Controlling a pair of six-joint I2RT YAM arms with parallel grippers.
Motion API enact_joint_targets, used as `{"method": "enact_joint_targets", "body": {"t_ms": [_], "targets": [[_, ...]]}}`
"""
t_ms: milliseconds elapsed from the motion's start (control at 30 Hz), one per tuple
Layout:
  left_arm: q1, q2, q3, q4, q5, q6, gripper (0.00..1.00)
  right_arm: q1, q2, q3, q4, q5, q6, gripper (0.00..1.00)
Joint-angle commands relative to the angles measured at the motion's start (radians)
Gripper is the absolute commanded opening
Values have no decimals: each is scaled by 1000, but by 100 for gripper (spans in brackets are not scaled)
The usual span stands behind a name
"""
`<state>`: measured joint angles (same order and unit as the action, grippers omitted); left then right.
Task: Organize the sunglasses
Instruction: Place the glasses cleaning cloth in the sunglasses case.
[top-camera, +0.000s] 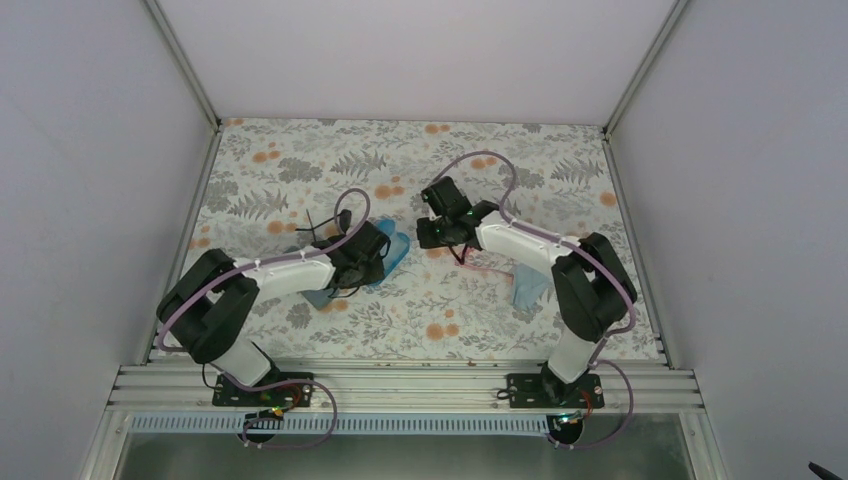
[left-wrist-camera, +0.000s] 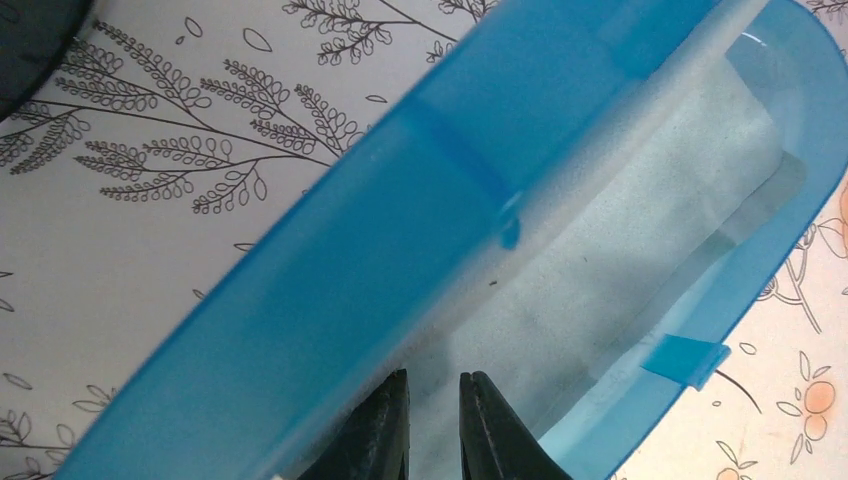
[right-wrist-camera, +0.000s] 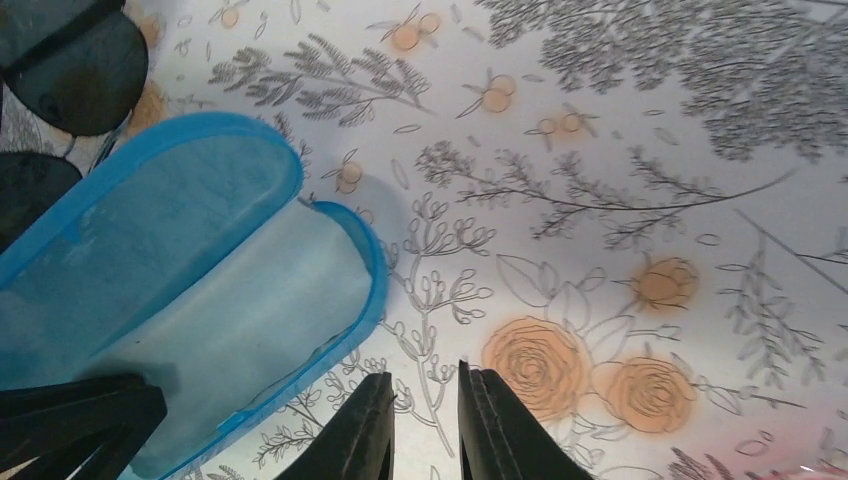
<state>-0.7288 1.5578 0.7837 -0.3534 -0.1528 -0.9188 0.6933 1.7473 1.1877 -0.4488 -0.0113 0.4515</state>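
Note:
The black-framed sunglasses (top-camera: 318, 225) lie left of the left gripper (top-camera: 372, 255); their dark lenses (right-wrist-camera: 85, 65) show at the top left of the right wrist view. The pink-red glasses case lies under the right forearm. An open blue case (left-wrist-camera: 400, 250) with a pale lining fills the left wrist view. My left gripper (left-wrist-camera: 435, 385) hovers over its inside, jaws a narrow gap apart, nothing between them. My right gripper (right-wrist-camera: 427, 385) hangs over bare tablecloth just right of the case (right-wrist-camera: 200, 300), also slightly open and empty.
A light blue cloth (top-camera: 528, 287) lies by the right arm's elbow and another (top-camera: 320, 297) under the left forearm. The floral tablecloth (top-camera: 400, 150) is walled in by white panels on three sides.

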Motion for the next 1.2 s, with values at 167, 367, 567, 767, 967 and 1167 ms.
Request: {"method": "enact_joint_targets", "body": {"t_ms": [167,367,567,767,967,1167], "targets": [[-12,55,36,17,0,10,15,-40,-77,-58,34,56,68,19],[-20,37,55,-20,-16,0,15,-76,-175,-103,24,144,104,20],[-21,-37,116,-92,-68,1,21,-142,-285,-168,5,246,121,30],[-21,-138,135,-142,-105,-4,27,-245,-376,-279,-26,343,140,50],[-17,-264,96,-47,-32,60,43,-334,-348,-349,-26,281,74,58],[-5,-304,88,40,93,132,49,-354,-253,-341,-17,228,17,57]]}}
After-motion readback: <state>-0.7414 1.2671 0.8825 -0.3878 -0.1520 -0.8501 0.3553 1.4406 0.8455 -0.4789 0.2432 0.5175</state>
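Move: The cloth lies in the open blue case, its middle about 3 cm ahead of the left hand, 2 cm to its right and 1 cm lower. The black sunglasses are some 7 cm ahead and 10 cm left, the grey pouch about 15 cm left and 2 cm back. From the right hand, the pink glasses lie roughly 14 cm right, 1 cm back and 7 cm below; the second cloth 24 cm right and 8 cm back; the blue case 8 cm left and 3 cm back. The cloth in the blue case gets a last small press, barely 1 cm down, from the left fingers, which then come free and rise about 14 cm, opening to half and tipping up. Meanwhile the right hand swings some 20 cm right, away from the case, arching up and back down over the pink glasses, turning about 30 degrees clockwise as its fingers open. ##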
